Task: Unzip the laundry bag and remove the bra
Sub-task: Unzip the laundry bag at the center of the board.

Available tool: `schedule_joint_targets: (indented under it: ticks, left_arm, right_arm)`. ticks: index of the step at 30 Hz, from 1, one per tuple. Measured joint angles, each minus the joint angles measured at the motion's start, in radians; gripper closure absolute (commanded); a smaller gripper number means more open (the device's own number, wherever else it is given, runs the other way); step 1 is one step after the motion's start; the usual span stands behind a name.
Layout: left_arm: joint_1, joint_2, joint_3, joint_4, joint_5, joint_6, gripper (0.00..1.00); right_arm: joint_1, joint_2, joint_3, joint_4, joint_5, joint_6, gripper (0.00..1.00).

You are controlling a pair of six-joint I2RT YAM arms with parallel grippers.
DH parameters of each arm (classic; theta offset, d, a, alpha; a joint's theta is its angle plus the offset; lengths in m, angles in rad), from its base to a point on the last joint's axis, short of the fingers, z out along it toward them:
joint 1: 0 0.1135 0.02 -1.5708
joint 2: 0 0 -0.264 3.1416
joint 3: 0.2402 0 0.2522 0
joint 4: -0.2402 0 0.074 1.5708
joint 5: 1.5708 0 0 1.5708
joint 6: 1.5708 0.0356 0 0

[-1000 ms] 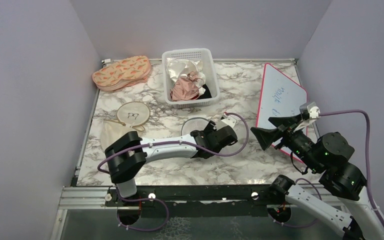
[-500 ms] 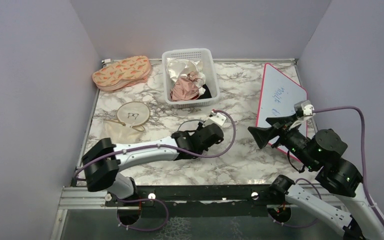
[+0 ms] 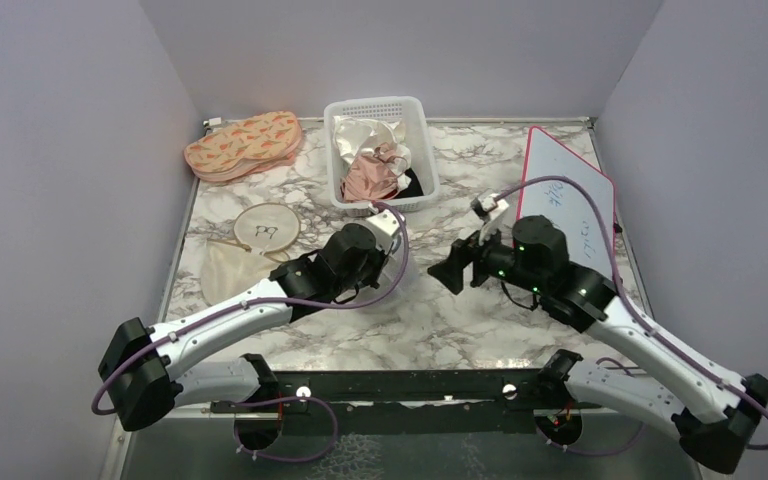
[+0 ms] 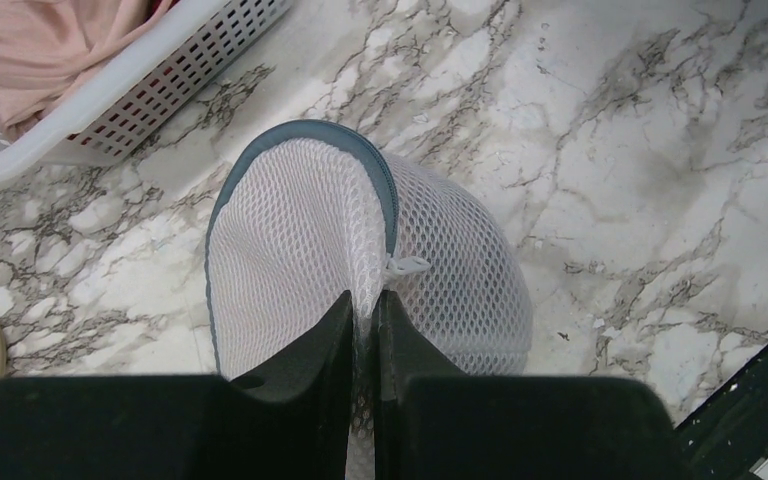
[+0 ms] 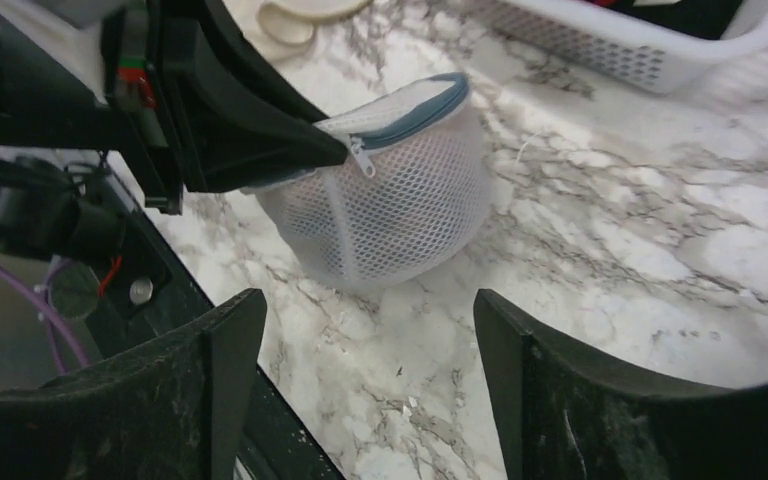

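Note:
The laundry bag (image 4: 300,230) is a white mesh drum with a blue-grey zip rim, held up over the marble just in front of the basket. My left gripper (image 4: 365,300) is shut on a pinch of its mesh beside the small white zip pull (image 4: 405,265). In the right wrist view the left fingers (image 5: 260,130) hold the laundry bag (image 5: 390,195) at its rim, near the zip pull (image 5: 360,160). My right gripper (image 5: 368,305) is open a short way off the bag, with nothing between its fingers, and it shows from above as well (image 3: 447,272). The bra is hidden.
A white slotted basket (image 3: 380,103) behind the bag holds pink, cream and black cloth. A round cream pouch (image 3: 265,227) and a flat cream cloth (image 3: 222,272) lie to the left, patterned pouches (image 3: 243,145) at the back left. A red-edged whiteboard (image 3: 570,190) lies at the right.
My left gripper has shut on the bag's mesh and drawn back to the left, toward the basket. The right arm has swung in from the right to face the bag, jaws still apart.

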Motion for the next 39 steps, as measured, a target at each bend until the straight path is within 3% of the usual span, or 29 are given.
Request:
schedule_joint_targets:
  ticks: [5, 13, 23, 31, 39]
  left_arm:
    - [0.023, 0.004, -0.013, 0.013, 0.084, 0.005, 1.0]
    - [0.023, 0.051, -0.008, 0.01, 0.167, 0.006, 1.0]
    - [0.025, 0.051, -0.008, 0.009, 0.2, -0.006, 1.0]
    - [0.033, 0.051, -0.008, 0.01, 0.207, -0.008, 1.0]
    - [0.035, 0.051, -0.008, 0.009, 0.211, -0.009, 1.0]
  right_arm:
    - [0.0, 0.19, -0.045, 0.114, -0.151, -0.003, 0.49]
    - [0.0, 0.363, -0.07, 0.274, -0.239, 0.009, 0.6]
    - [0.009, 0.429, -0.122, 0.393, -0.246, 0.016, 0.65]
    - [0.01, 0.441, -0.125, 0.457, -0.243, 0.021, 0.75]
    - [0.011, 0.463, -0.151, 0.502, -0.244, 0.041, 0.76]
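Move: The laundry bag's zipper pull, beside the rim pinched by the left fingers, lies about 5 cm ahead of the open right hand, some 10 cm to its left and 9 cm below. From the right hand, the white basket's middle is roughly 26 cm ahead, 11 cm left and 18 cm down, and the whiteboard's about 13 cm ahead, 28 cm right and 22 cm down. From the left hand, the pull sits about 2 cm ahead, 2 cm right and 1 cm lower. The zipper pull is closed in on by the right hand, which sinks about 11 cm while sweeping some 8 cm left, quickly then creeping, with a slight forward drift. It tips further down and turns counter-clockwise, roughly 10 degrees each, fingers narrowing from wide to a small gap astride the pull. The left hand keeps its pinch on the rim and eases a couple of centimetres down, back and right, then holds. ##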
